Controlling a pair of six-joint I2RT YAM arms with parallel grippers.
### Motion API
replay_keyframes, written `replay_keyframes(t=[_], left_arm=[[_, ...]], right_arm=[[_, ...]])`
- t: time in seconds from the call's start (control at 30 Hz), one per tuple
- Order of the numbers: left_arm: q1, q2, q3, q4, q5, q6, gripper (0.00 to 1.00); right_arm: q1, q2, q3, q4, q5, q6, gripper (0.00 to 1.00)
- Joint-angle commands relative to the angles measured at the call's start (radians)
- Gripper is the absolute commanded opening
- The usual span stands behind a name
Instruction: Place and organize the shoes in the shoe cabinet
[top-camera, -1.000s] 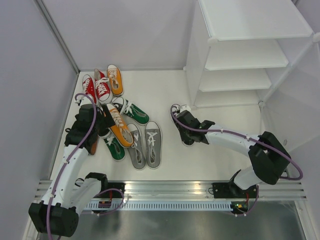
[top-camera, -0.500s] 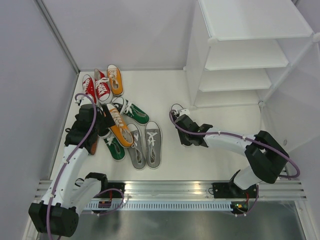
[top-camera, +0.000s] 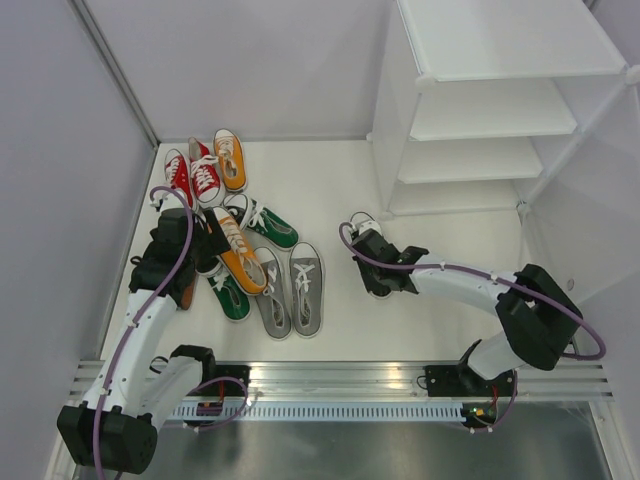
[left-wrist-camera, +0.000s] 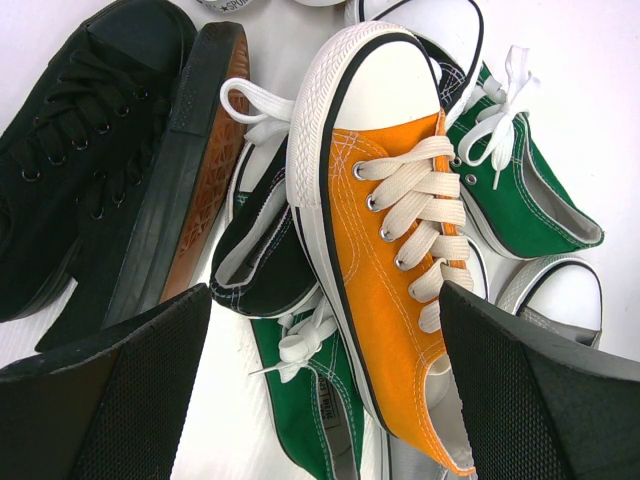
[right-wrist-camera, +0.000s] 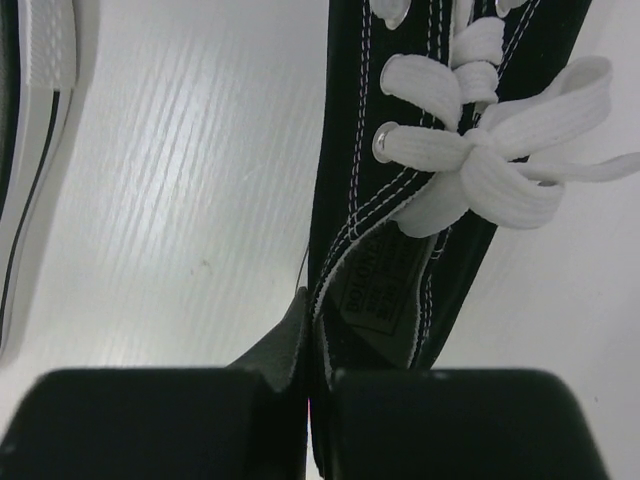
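A heap of shoes lies at the left: a red pair (top-camera: 190, 178), an orange shoe (top-camera: 230, 158), a second orange shoe (top-camera: 238, 250), green ones (top-camera: 265, 225) and a grey pair (top-camera: 290, 290). My left gripper (top-camera: 203, 243) hovers open over this heap. In the left wrist view its fingers (left-wrist-camera: 110, 400) straddle the orange shoe (left-wrist-camera: 390, 250) and a green shoe (left-wrist-camera: 310, 400). A black shoe (top-camera: 362, 235) lies alone mid-floor. My right gripper (right-wrist-camera: 310, 400) is shut on the side wall of that black shoe (right-wrist-camera: 430, 200), near its heel. The shoe cabinet (top-camera: 480, 110) stands at the back right.
An all-black shoe (left-wrist-camera: 90, 180) lies on its side, brown sole showing, left of the orange one. Another shoe's white sole edge (right-wrist-camera: 40, 100) shows left of my right gripper. Grey walls close the floor at left and back. A metal rail (top-camera: 340, 385) runs along the near edge.
My right gripper has closed on the black shoe's side wall, and the shoe has shifted slightly on the floor. The left arm has not moved.
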Motion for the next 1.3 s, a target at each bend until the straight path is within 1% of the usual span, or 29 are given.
replay_keyframes(t=[0.0,0.1,0.17,0.2,0.3,0.33,0.43,0.57,0.73,0.83,1.0,1.13,1.17,1.23,1.27], left_arm=[[0.006,-0.014,-0.002,0.028,-0.012,0.035,0.97],[0.006,-0.017,-0.002,0.028,-0.014,0.038,0.98],[0.006,-0.019,-0.002,0.027,-0.014,0.038,0.98],[0.006,-0.019,-0.002,0.028,-0.017,0.037,0.98],[0.006,-0.017,0.0,0.028,-0.018,0.037,0.98],[0.006,-0.019,0.0,0.028,-0.018,0.038,0.98],[0.006,-0.019,-0.002,0.028,-0.018,0.04,0.98],[0.006,-0.02,-0.002,0.028,-0.018,0.038,0.98],[0.006,-0.017,-0.002,0.028,-0.017,0.038,0.98],[0.006,-0.017,-0.002,0.028,-0.017,0.038,0.98],[0.006,-0.017,-0.004,0.028,-0.02,0.038,0.98],[0.006,-0.022,-0.004,0.027,-0.021,0.04,0.98],[0.006,-0.02,-0.004,0.027,-0.021,0.04,0.98],[0.006,-0.02,-0.004,0.027,-0.021,0.04,0.98],[0.006,-0.017,-0.002,0.028,-0.02,0.04,0.98]], right_arm=[[0.005,-0.12,0.044,-0.16,-0.014,-0.022,0.01],[0.005,-0.2,0.078,-0.239,0.004,-0.019,0.01],[0.006,-0.243,0.115,-0.308,0.049,-0.014,0.01],[0.006,-0.287,0.142,-0.331,0.064,-0.01,0.01],[0.006,-0.352,0.217,-0.437,0.111,0.001,0.01],[0.005,-0.363,0.239,-0.497,0.136,0.007,0.01],[0.005,-0.392,0.333,-0.586,0.182,0.018,0.01],[0.003,-0.411,0.457,-0.736,0.312,0.041,0.01],[-0.001,-0.389,0.635,-0.807,0.394,0.009,0.0],[-0.016,-0.366,0.733,-0.8,0.417,-0.052,0.01],[-0.072,-0.308,0.879,-0.729,0.418,-0.181,0.01],[-0.206,-0.268,0.922,-0.608,0.328,-0.353,0.01],[-0.227,-0.259,0.928,-0.588,0.293,-0.378,0.01],[-0.269,-0.23,0.946,-0.524,0.279,-0.447,0.01],[-0.282,-0.207,0.956,-0.505,0.245,-0.508,0.01]])
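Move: In the right hand, already pinched by the side of its opening, is the black shoe, still on the table. The cabinet's upper shelf space lies roughly 18 cm ahead, 20 cm to the right and 22 cm above this hand. The nearer grey shoe is about 11 cm to its left and 7 cm back, the other grey shoe 18 cm left and 7 cm back. From the idle left hand, that shelf space is some 53 cm right, 15 cm ahead and 9 cm up. Keeping its shut pinch on the black shoe, the right hand lifts it off the table, first easing back about 3 cm, then climbing some 33 cm in all while drifting about 13 cm right towards the cabinet's upper shelf. The wrist tips the fingers up by roughly 30 degrees and turns slightly clockwise; late on, the hand swings forward some 8 cm. ##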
